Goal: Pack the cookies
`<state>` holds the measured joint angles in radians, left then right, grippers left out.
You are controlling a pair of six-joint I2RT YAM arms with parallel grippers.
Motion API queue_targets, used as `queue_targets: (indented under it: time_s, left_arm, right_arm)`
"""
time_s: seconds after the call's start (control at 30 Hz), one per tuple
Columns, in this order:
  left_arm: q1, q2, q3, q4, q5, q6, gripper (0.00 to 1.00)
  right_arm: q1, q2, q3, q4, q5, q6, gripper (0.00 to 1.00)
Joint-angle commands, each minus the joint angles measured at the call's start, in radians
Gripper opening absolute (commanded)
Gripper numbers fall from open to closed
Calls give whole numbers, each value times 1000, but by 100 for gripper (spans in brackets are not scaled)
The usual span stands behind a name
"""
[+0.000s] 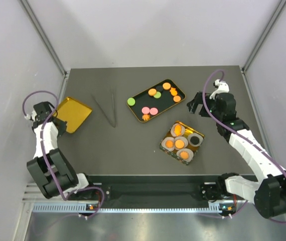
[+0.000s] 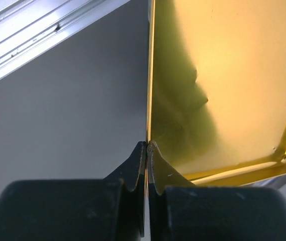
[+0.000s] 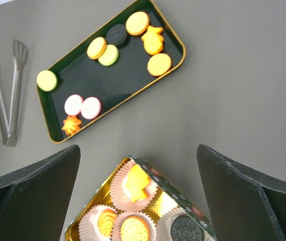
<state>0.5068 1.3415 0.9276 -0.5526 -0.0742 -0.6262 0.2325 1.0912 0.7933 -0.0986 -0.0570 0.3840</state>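
Note:
Several cookies, orange (image 1: 166, 86), pink (image 1: 149, 110) and green (image 1: 131, 101), lie on a dark gold-rimmed tray (image 1: 165, 100). In the right wrist view the same tray (image 3: 123, 83) sits above a patterned tin (image 3: 173, 196). The tin holds cookies (image 3: 135, 185) in white paper cups. My right gripper (image 1: 194, 104) hangs open between tray and tin, with nothing between its fingers (image 3: 42, 175). My left gripper (image 1: 57, 119) is at the far left, shut (image 2: 147, 145) on the thin edge of a gold lid (image 2: 228, 75).
Metal tongs (image 1: 108, 108) lie between the gold lid (image 1: 75, 114) and the tray. The tin (image 1: 190, 128) sits near the table's middle right. White walls close in both sides, with an aluminium rail (image 2: 37, 35) close to the lid.

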Motion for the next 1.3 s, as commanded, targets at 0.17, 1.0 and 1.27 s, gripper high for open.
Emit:
queue_targets:
  time_s: [0.17, 1.0, 1.27]
  left_arm:
    - [-225, -159, 68, 10, -1, 28, 0]
    - [-1154, -15, 163, 212, -107, -40, 0]
    - [-1205, 8, 157, 309, -76, -53, 0]
  right_arm:
    - [-15, 22, 24, 91, -212, -10, 100]
    - [5, 164, -12, 364, -558, 147, 100]
    - [5, 188, -6, 364, -561, 162, 100]
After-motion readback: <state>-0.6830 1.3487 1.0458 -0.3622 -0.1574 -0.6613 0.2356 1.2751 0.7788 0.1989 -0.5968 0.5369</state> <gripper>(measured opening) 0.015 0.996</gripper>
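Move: The left hand already pinches the golden lid by its edge, the lid's middle being about 5 cm ahead and 5 cm to the right. The cookie box, where the lid is to go, lies some 62 cm to the hand's right, 6 cm back and 8 cm lower; the tongs are 17 cm right and 13 cm ahead, the dark tray 49 cm right and 19 cm ahead. From the right hand, empty and open, the lid is about 61 cm left, roughly level fore and aft and 9 cm lower, with the box 10 cm back, 3 cm left and 18 cm below. Keeping its pinch on the lid's edge, the left hand lifts about 8 cm while swinging off to the right, some 39 cm in all, past the tongs towards the box, turning roughly 60 degrees clockwise and slowing at the end. The right hand, fingers still wide open, shifts about 9 cm left to meet the lid, turning some 25 degrees counter-clockwise and rolling its left side up, and comes close to the lid's far edge without closing. ##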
